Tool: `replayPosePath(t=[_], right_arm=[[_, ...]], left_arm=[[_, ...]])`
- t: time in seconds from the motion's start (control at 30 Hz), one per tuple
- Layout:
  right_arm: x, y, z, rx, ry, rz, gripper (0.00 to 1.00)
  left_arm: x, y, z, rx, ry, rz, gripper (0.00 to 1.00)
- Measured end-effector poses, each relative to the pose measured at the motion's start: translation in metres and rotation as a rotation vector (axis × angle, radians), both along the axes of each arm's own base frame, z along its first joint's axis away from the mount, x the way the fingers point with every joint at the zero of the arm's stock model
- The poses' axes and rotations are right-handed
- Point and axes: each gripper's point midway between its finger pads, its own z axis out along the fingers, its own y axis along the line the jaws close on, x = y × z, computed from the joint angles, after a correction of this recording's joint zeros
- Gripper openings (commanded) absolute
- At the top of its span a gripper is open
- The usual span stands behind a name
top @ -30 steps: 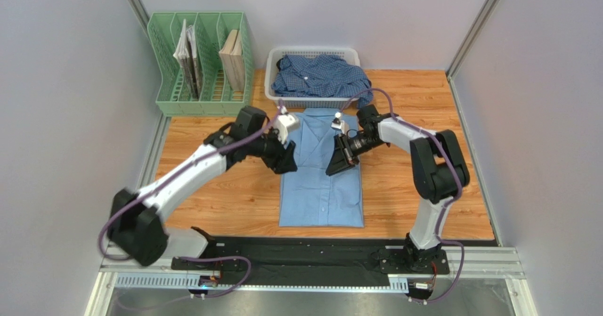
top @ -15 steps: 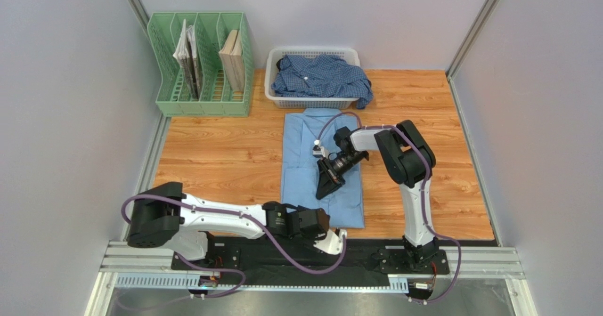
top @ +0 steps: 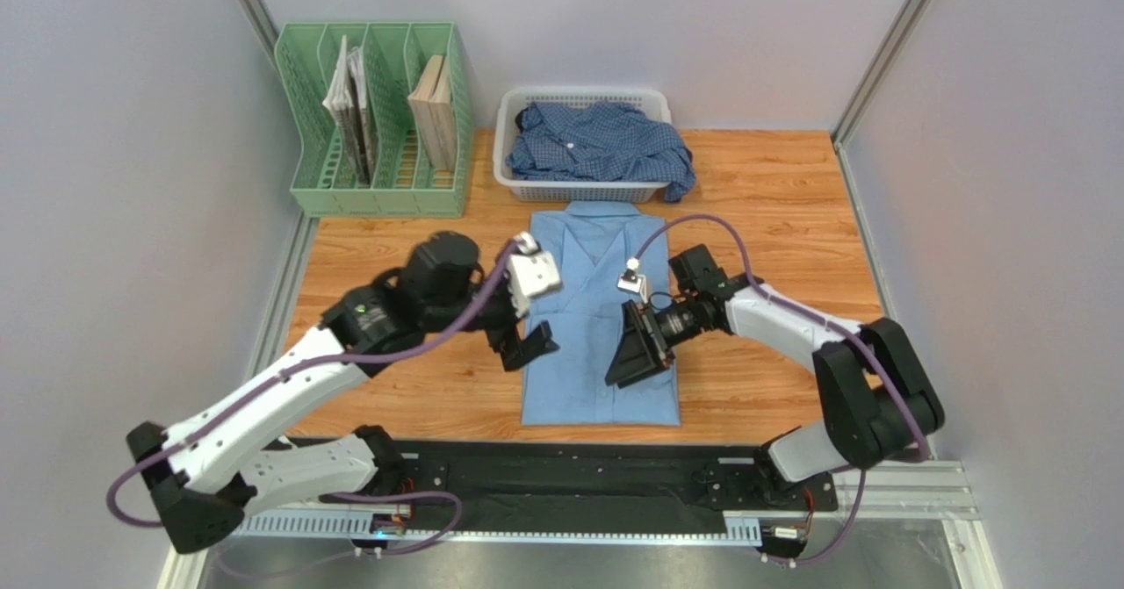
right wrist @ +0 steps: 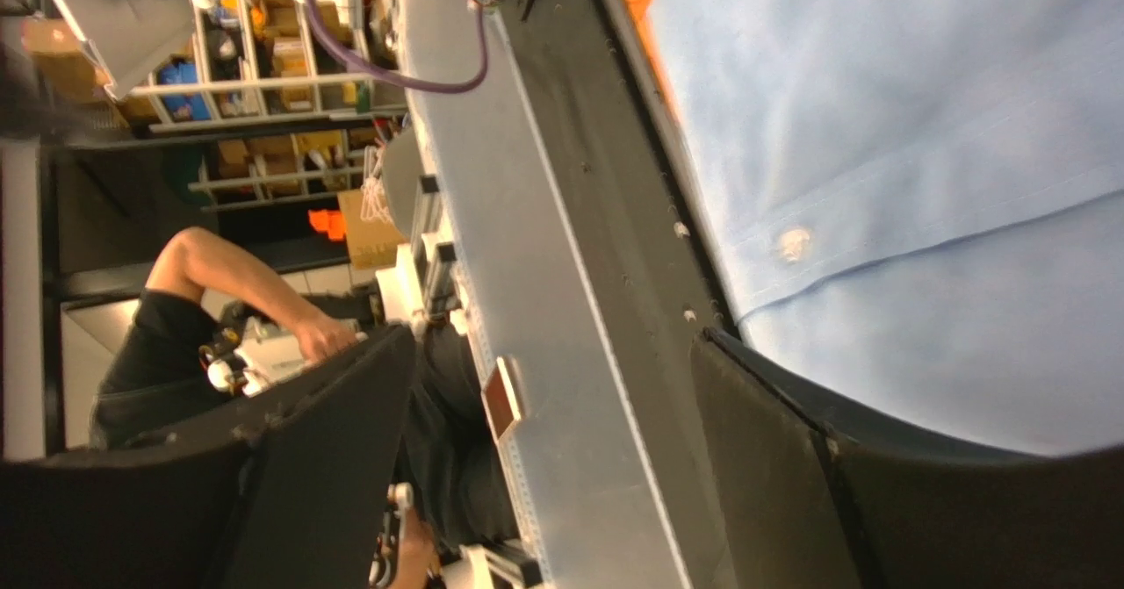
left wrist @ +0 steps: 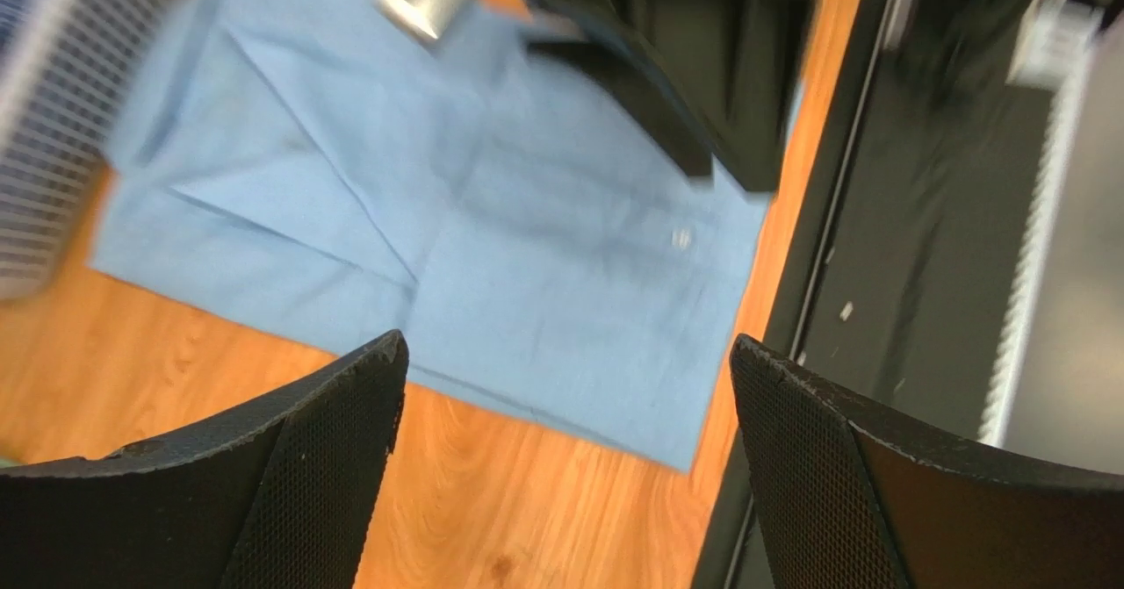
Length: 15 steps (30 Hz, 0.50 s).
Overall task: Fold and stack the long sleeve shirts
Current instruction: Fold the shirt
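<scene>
The light sky-blue long sleeve shirt [top: 581, 385] lies flat on the wooden table, folded into a long narrow rectangle with its collar at the far end. The darker checked shirt [top: 600, 141] is crumpled in the white basket [top: 581, 93] behind it. My left gripper [top: 530, 342] hangs open over the shirt's left edge; in the left wrist view it [left wrist: 567, 342] frames the blue cloth [left wrist: 528, 260] and bare wood, holding nothing. My right gripper [top: 637, 347] is open above the shirt's right half. Its wrist view shows the open jaws [right wrist: 548, 339] empty, beside the buttoned hem [right wrist: 924, 155].
A green file rack [top: 374, 115] with papers stands at the back left. The black base rail [top: 581, 464] runs along the near edge, close below the shirt's hem. Grey walls close in both sides. A person's arm [right wrist: 198, 313] shows beyond the table.
The left arm swung down to the near rail and back up to the shirt's left edge. The right gripper slid nearer along the shirt. Both jaws opened wider.
</scene>
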Motion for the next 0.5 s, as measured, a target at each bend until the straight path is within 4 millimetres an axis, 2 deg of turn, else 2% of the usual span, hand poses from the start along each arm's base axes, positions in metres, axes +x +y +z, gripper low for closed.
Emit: replayPosePath(t=[0.03,0.1,0.17,0.2,0.23,0.3,0.37,0.4,0.5], right_arm=[[-0.008,0.001,0.001,0.010,-0.001,-0.003,0.84],[-0.028,0.009,-0.004,0.007,0.027,0.028,0.84],[-0.047,0.020,-0.014,-0.019,0.074,0.089,0.81],[-0.053,0.024,-0.019,-0.028,0.093,0.113,0.80],[-0.057,0.030,-0.031,-0.048,0.141,0.138,0.79],[-0.060,0.032,-0.041,-0.071,0.178,0.151,0.78],[-0.056,0.034,-0.060,-0.110,0.241,0.147,0.78],[-0.056,0.035,-0.064,-0.091,0.269,0.159,0.79],[-0.050,0.038,-0.061,-0.049,0.289,0.164,0.79]], left_arm=[[0.004,0.004,0.026,-0.076,0.001,0.022,0.98],[0.013,0.014,0.062,-0.178,0.022,0.070,0.98],[0.024,0.023,0.080,-0.235,0.067,0.119,0.98],[0.030,0.026,0.080,-0.245,0.096,0.142,0.98],[0.037,0.031,0.075,-0.253,0.157,0.172,0.98],[0.046,0.036,0.061,-0.258,0.256,0.212,0.98],[0.048,0.040,0.036,-0.261,0.377,0.250,0.99],[0.044,0.044,0.020,-0.270,0.455,0.274,0.99],[0.031,0.050,-0.007,-0.296,0.586,0.312,0.99]])
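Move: The shirt's near hem, at its bottom button, lies about 5 cm back, 5 cm left and some 11 cm below the right hand. Counted from that hand, the near left corner is some 16 cm to the left and the near right corner 7 cm to the right, both about 5 cm back. From the left hand the near left corner is about 8 cm back, 4 cm left and 20 cm below, and the shirt's middle 10 cm ahead and 8 cm right. With its fingers staying wide apart, the right hand draws back and left over the shirt, then sinks about 6 cm to the near hem beside the bottom button, the wrist tipping some 15 degrees and its lower fingertips seeming to touch the cloth. The empty left hand, still wide open, rises about 8 cm and sinks again to roughly its starting height, meanwhile shifting left and forward away from the shirt's middle, the wrist rolling and the fingers swinging counter-clockwise. ##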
